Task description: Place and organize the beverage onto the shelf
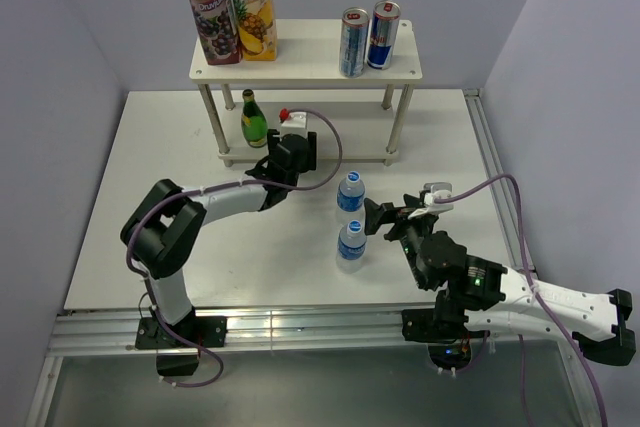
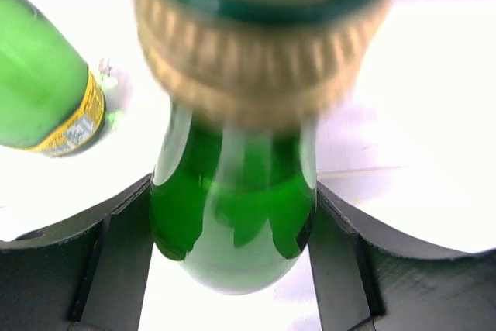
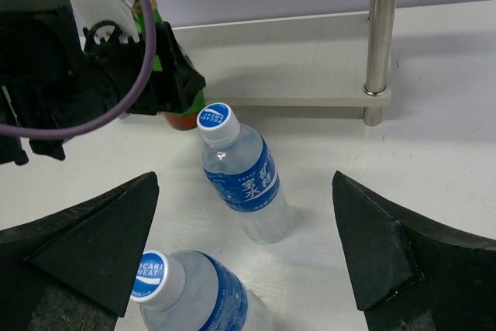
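The white shelf (image 1: 310, 52) carries two juice cartons (image 1: 228, 2) and two cans (image 1: 367, 37) on its top board. A green bottle (image 1: 254, 119) stands on the lower board. My left gripper (image 1: 290, 147) is at that board's front edge. In its wrist view a second green bottle (image 2: 232, 238) with a gold cap sits between the fingers (image 2: 124, 253), which lie close against both sides; I see no clear gap. Two water bottles (image 1: 350, 192) (image 1: 351, 242) stand on the table. My right gripper (image 1: 380, 219) is open beside them, empty.
The shelf's front right post (image 3: 378, 36) and lower board (image 3: 294, 60) lie beyond the far water bottle (image 3: 244, 184). The near water bottle (image 3: 194, 292) is by my right gripper's left finger. The left arm's purple cable (image 1: 335, 152) loops over the table.
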Tool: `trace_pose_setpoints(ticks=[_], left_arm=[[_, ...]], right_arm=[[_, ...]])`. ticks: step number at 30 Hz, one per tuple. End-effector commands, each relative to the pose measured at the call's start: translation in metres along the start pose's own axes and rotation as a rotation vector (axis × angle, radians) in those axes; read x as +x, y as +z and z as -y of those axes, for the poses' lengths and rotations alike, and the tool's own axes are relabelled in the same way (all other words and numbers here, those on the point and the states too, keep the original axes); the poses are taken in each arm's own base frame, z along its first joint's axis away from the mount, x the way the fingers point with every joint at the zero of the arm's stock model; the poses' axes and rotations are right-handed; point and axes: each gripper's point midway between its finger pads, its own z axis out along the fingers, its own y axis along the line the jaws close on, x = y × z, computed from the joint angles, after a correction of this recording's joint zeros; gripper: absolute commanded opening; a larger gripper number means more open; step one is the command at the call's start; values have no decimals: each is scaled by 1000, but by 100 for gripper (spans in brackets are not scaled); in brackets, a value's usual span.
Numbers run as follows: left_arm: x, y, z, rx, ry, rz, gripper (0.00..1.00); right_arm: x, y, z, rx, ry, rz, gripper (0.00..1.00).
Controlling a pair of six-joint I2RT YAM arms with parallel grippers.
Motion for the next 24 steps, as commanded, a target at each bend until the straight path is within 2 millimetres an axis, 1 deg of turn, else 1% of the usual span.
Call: trace_pose_setpoints(ticks=[1, 5, 6, 7, 9, 10, 12, 13, 15, 19, 24], left_arm=[[-120, -11, 4, 44, -149, 268, 0], [-131, 0, -2, 29, -163, 294, 0], [-132, 7, -2, 22, -165, 294, 0], [-133, 13, -8, 6, -168, 293, 0], [-130, 25, -10, 4, -173, 284, 0], [-130, 31, -18, -11, -177, 283, 0], [-127, 43, -21, -19, -184, 281, 0], [-126, 48, -27, -33, -188, 278, 0], [-121, 58, -31, -44, -192, 266, 0], [-115, 68, -43, -67, -199, 257, 0], [-107, 69, -54, -95, -196, 249, 0]], right_arm=[[-5, 1, -2, 6, 22, 20, 100], [-5, 1, -2, 5, 19, 19, 100], [-5, 1, -3, 5, 19, 18, 100], [-5, 1, -2, 8, 18, 19, 100], [-5, 1, -2, 8, 21, 19, 100], [-5, 1, -2, 5, 22, 18, 100], [-5, 1, -2, 6, 24, 20, 100], [-4, 1, -2, 5, 24, 19, 100], [-4, 1, -2, 3, 19, 18, 100], [-3, 2, -2, 6, 14, 16, 100], [-3, 2, -3, 3, 8, 14, 100]])
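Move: The left hand already grips a green bottle just in front of the shelf rack. The free spot on the lower shelf lies about 9 cm ahead, 4 cm left and 8 cm below. Left of that spot stands the other green bottle, roughly 8 cm ahead and 11 cm left of the hand, about level. The farther water bottle is some 14 cm back, 13 cm right and 5 cm lower. From the right hand the spot is about 31 cm ahead, 25 cm left and 20 cm below. Still pinching the green bottle around its upper part, the left hand carries it forward about 9 cm and some 4 cm left, in over the lower shelf beside the other green bottle. It rises about 4 cm on the way, then sinks 2 cm and stops, grip kept, the wrist having turned a little counter-clockwise. ##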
